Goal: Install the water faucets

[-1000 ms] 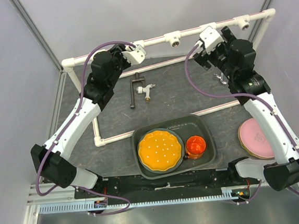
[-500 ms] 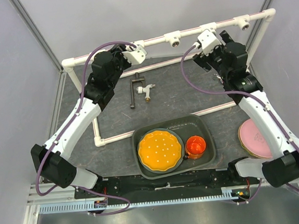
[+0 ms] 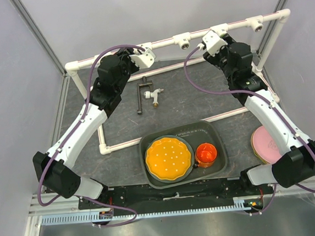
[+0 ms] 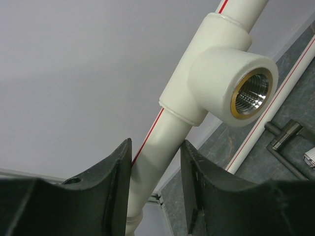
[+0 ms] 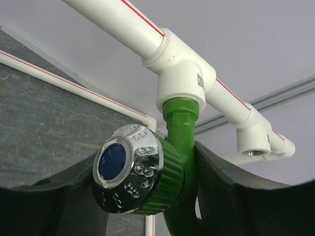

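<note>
A green faucet (image 5: 179,129) with a chrome knob (image 5: 129,167) hangs screwed into a white tee socket (image 5: 182,81) on the PVC frame's top rail (image 3: 167,41). My right gripper (image 5: 142,169) is shut on its green body; at the rail in the top view, the right gripper (image 3: 212,40) hides the faucet. My left gripper (image 4: 156,147) is shut on the rail pipe (image 4: 165,135), just below an empty brass-threaded tee (image 4: 226,83). A black-handled white-and-brass faucet (image 3: 154,94) lies on the mat inside the frame.
Three empty tees (image 3: 182,40) (image 3: 257,23) sit on the top rail. A grey tray (image 3: 216,132) near the front holds an orange plate (image 3: 169,158) and an orange cup (image 3: 207,154). A pink plate (image 3: 267,144) lies at right. Low frame pipes cross the mat.
My right arm has swung left and in toward the rail, and its jaws have narrowed from wide open onto the green faucet. The left arm has stayed put.
</note>
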{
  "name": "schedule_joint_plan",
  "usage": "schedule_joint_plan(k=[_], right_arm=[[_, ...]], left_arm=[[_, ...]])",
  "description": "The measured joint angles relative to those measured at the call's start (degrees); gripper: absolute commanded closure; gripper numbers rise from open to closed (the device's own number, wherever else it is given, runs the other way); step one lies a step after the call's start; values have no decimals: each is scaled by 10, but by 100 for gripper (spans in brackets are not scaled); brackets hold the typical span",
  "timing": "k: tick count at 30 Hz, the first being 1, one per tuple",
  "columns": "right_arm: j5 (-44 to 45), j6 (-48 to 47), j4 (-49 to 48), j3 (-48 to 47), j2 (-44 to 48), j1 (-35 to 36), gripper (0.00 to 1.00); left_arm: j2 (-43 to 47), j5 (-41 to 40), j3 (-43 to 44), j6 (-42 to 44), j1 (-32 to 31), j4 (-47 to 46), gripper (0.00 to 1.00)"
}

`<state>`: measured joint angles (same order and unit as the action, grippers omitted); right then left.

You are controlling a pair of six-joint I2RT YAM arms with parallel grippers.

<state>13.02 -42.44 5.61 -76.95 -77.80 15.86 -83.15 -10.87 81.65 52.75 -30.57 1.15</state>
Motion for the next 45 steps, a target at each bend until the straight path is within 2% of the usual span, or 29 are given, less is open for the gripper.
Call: schedule_joint_plan(k=[2,7,31,32,33,34,36,37,40,42,45], right_arm=[[0,3,-2,0,0,0,77],[-12,20,-2,0,0,0,99],[-22,155,2,-9,5,-3,99],[-22,158,2,-9,5,-3,92],[-25,160,2,-9,5,-3,78],[-28,162,2,-9,7,-3,53],[-35,163,3,-9,10,-4,39],[-38,164,5,-9,11,-5,26],[-49,183,9,-9,16,-7,11],[-58,219,9,-9,29,-7,4],[-73,248,9,-9,64,-3,2]], left_arm=[[0,-1,-1,1,-1,0,98],[0,-2,-1,2,-1,-1,98],[1,-11,-1,3,-5,0,98],[1,-11,-1,3,-5,0,98],[1,-11,-1,3,-5,0,98],[1,-11,-1,3,-5,0,98],[1,-11,-1,3,-5,0,98],[2,-11,-1,3,-5,0,98],[3,-11,-2,3,-7,2,98],[3,-10,-3,3,-7,0,98],[3,-10,-3,3,-7,-1,98]])
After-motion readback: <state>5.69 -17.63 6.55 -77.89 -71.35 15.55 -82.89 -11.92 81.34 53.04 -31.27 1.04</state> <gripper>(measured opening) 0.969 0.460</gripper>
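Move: Your right gripper is already closed on the green faucet; the white tee it sits in is about 6 cm ahead and 2 cm up, level with the hand sideways. The next tee is 13 cm to the left and 4 cm ahead, the last one 13 cm to the right and 8 cm ahead. From the left hand, the green faucet's tee is some 36 cm to the right and 5 cm farther out. Keep the right fingers pinched on the green faucet and roll the wrist clockwise, as seen from the robot looking forward at the tee, through some 15 degrees, easing slightly left. Then open the fingers and draw the hand clear of the faucet, about 3 cm up, 2 cm back and a little left, still rolling the same way. Leave the left gripper clamped on the white pipe. ##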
